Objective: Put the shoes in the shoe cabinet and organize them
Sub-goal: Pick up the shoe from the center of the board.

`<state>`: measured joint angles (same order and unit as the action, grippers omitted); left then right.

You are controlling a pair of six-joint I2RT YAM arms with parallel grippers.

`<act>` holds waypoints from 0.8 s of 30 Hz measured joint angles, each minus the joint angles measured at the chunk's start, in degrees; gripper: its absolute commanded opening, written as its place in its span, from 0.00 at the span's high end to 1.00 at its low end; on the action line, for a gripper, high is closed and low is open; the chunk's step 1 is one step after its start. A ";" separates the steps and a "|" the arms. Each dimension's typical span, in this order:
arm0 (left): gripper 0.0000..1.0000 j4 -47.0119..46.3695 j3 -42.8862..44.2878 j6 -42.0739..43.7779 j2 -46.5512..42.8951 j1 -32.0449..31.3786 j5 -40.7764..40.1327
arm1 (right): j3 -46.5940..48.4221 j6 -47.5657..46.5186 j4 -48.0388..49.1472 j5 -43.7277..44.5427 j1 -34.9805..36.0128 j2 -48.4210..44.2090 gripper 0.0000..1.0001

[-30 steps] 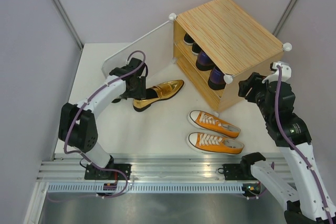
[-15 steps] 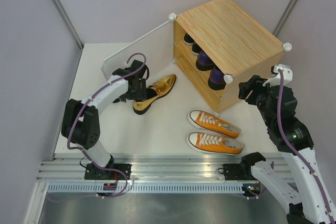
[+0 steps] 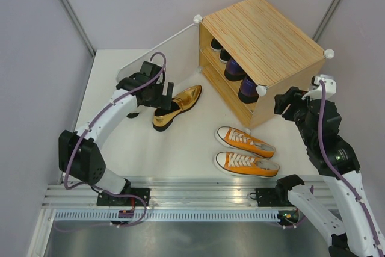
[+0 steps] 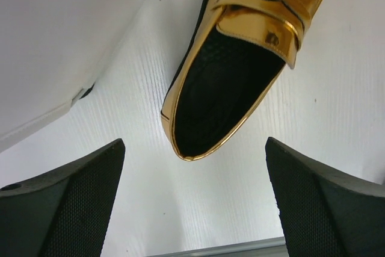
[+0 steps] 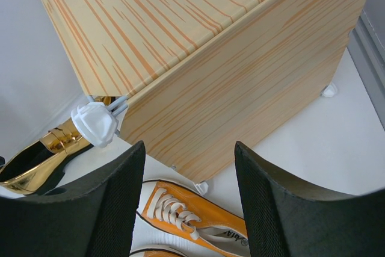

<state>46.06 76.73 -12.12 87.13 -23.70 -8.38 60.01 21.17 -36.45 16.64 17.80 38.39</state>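
One gold pump (image 3: 178, 106) lies on the white table, toe toward the shoe cabinet (image 3: 260, 35). It fills the top of the left wrist view (image 4: 240, 76). My left gripper (image 3: 157, 92) is open and empty, just above and behind the pump's heel, fingers (image 4: 66, 203) wide apart. Two orange sneakers (image 3: 245, 152) lie side by side in front of the cabinet. Purple loafers (image 3: 239, 80) and dark shoes (image 3: 216, 46) sit inside it. My right gripper (image 3: 287, 103) is open and empty beside the cabinet's right front corner, above an orange sneaker (image 5: 198, 221).
The cabinet's white panel door (image 3: 157, 58) stands open to the left, just behind my left arm. A white corner knob (image 5: 93, 123) sticks out near my right gripper. The metal rail (image 3: 192, 194) runs along the table's near edge.
The gold pump's toe swung toward the cabinet and now lies still. My left gripper has drawn up and back from its heel. The right arm has barely moved.
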 measured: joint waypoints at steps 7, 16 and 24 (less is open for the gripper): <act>0.00 -5.22 -12.31 6.69 -5.07 0.00 5.73 | -0.50 0.00 0.04 0.00 0.11 -0.20 0.34; 0.00 -11.69 -17.42 12.20 -7.17 0.00 10.01 | -0.74 -0.02 0.04 0.00 0.74 -0.46 0.34; 0.01 -13.77 -17.25 16.55 1.14 0.00 8.39 | -1.11 -0.35 0.13 0.61 1.46 -1.44 0.34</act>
<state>32.29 59.48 4.43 88.27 -23.70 0.01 58.89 20.82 -36.32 17.26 19.27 36.95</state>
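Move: The gold shoe just set down by the cabinet lies with its middle about 4 cm ahead of the open left hand, 5 cm to its right and 10 cm below, heel towards the hand. From that hand, the standing door panel is some 10 cm ahead and 2 cm left, and the nearer-to-cabinet orange shoe about 27 cm right and 10 cm back. From the right hand, the gold shoe is roughly 37 cm left, 12 cm ahead and 27 cm below. Over the gold shoe's heel the left hand comes down about 9 cm in all, first slanting back some 5 cm as it sinks, then easing a couple of centimetres forward and dropping again. Meanwhile it turns some 20 degrees clockwise, more in line with the shoe, its fingers staying wide open, and ends with them either side of the heel opening, not yet closed. ##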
